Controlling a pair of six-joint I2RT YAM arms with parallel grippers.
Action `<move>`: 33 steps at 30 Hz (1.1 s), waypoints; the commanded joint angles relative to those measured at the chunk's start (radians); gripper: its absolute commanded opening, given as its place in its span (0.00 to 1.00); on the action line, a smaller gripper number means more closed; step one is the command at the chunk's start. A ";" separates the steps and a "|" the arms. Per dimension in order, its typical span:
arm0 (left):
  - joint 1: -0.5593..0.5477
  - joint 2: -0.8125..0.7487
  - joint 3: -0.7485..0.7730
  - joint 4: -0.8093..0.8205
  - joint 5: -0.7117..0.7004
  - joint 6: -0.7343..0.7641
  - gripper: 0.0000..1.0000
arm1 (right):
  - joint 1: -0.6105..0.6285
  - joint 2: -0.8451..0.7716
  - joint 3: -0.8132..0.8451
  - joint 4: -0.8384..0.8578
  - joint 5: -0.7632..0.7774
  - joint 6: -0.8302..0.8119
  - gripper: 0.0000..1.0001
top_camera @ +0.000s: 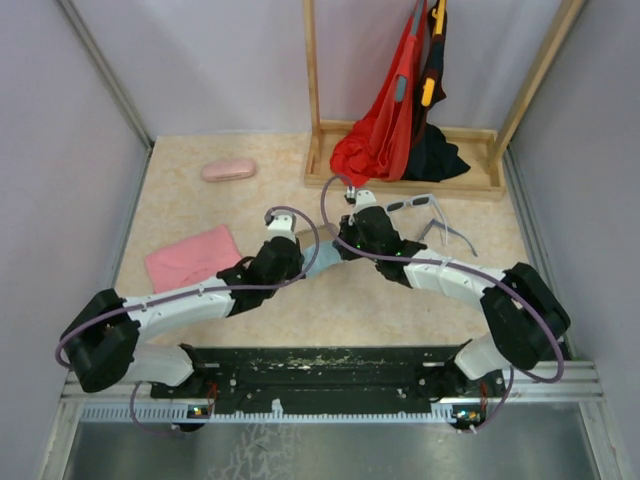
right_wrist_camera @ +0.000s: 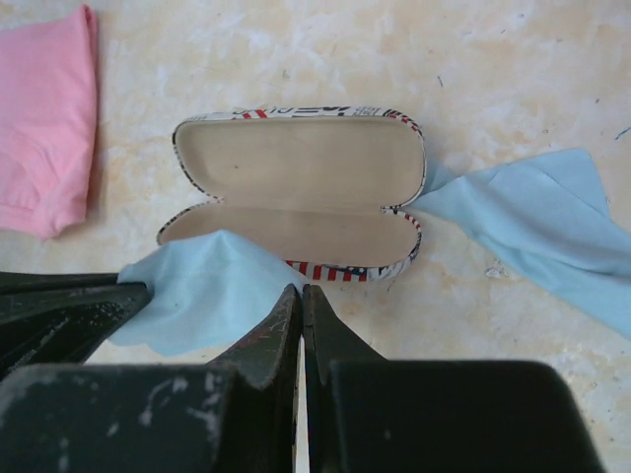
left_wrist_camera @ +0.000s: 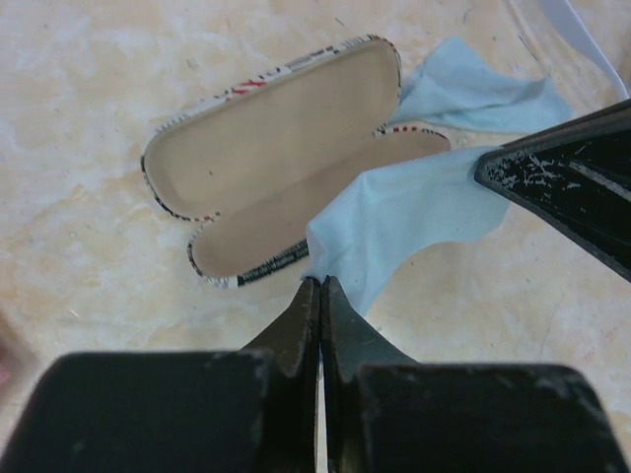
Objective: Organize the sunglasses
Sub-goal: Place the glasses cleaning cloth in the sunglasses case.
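The white-framed sunglasses (top_camera: 410,203) and the thin grey-framed sunglasses (top_camera: 447,232) lie on the table right of centre, beyond my right arm and apart from both grippers. A flag-printed case (left_wrist_camera: 276,148) (right_wrist_camera: 296,177) lies open with its tan lining up. A light-blue cloth (left_wrist_camera: 404,222) (right_wrist_camera: 202,286) hangs over the case's near half. My left gripper (left_wrist_camera: 320,283) (top_camera: 297,243) is shut on one corner of it. My right gripper (right_wrist_camera: 302,289) (top_camera: 343,243) is shut on the opposite corner.
A second light-blue cloth (right_wrist_camera: 552,227) (left_wrist_camera: 473,94) lies beside the case. A folded pink cloth (top_camera: 190,257) sits at the left and a closed pink case (top_camera: 228,170) at the back left. A wooden rack (top_camera: 400,160) with a red bag (top_camera: 385,110) stands at the back.
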 commanded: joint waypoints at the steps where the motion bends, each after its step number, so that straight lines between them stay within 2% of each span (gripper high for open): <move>1: 0.050 0.060 0.055 0.083 -0.023 0.044 0.01 | -0.041 0.066 0.095 0.074 -0.078 -0.052 0.00; 10: 0.140 0.143 0.091 0.152 0.027 0.089 0.01 | -0.115 0.184 0.156 0.133 -0.181 -0.054 0.00; 18: 0.173 0.205 0.095 0.199 0.042 0.113 0.01 | -0.153 0.295 0.199 0.152 -0.248 -0.058 0.00; 33: 0.185 0.267 0.052 0.264 0.049 0.101 0.01 | -0.157 0.360 0.203 0.230 -0.236 -0.047 0.00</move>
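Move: Both hands already hold the glasses cleaning cloth stretched between their shut fingers. The middle of the open sunglasses case lies about 8 cm ahead of the left hand and 3 cm to its right, and about 8 cm ahead of the right hand and 6 cm to its left, some 9 cm below both. A second blue cloth lies about 12 cm ahead of the right hand and 8 cm to its right, the white sunglasses some 15 cm ahead and 19 cm to its right. Forward and then down, both hands together carry the stretched glasses cleaning cloth over the open sunglasses case, about 7 cm out for the left and 6 cm for the right. Each sinks mainly in the latter part, the left about 3 cm and the right over 5 cm. Both keep their pinch on the corners; the left turns slightly counter-clockwise, the right tips slightly down. ##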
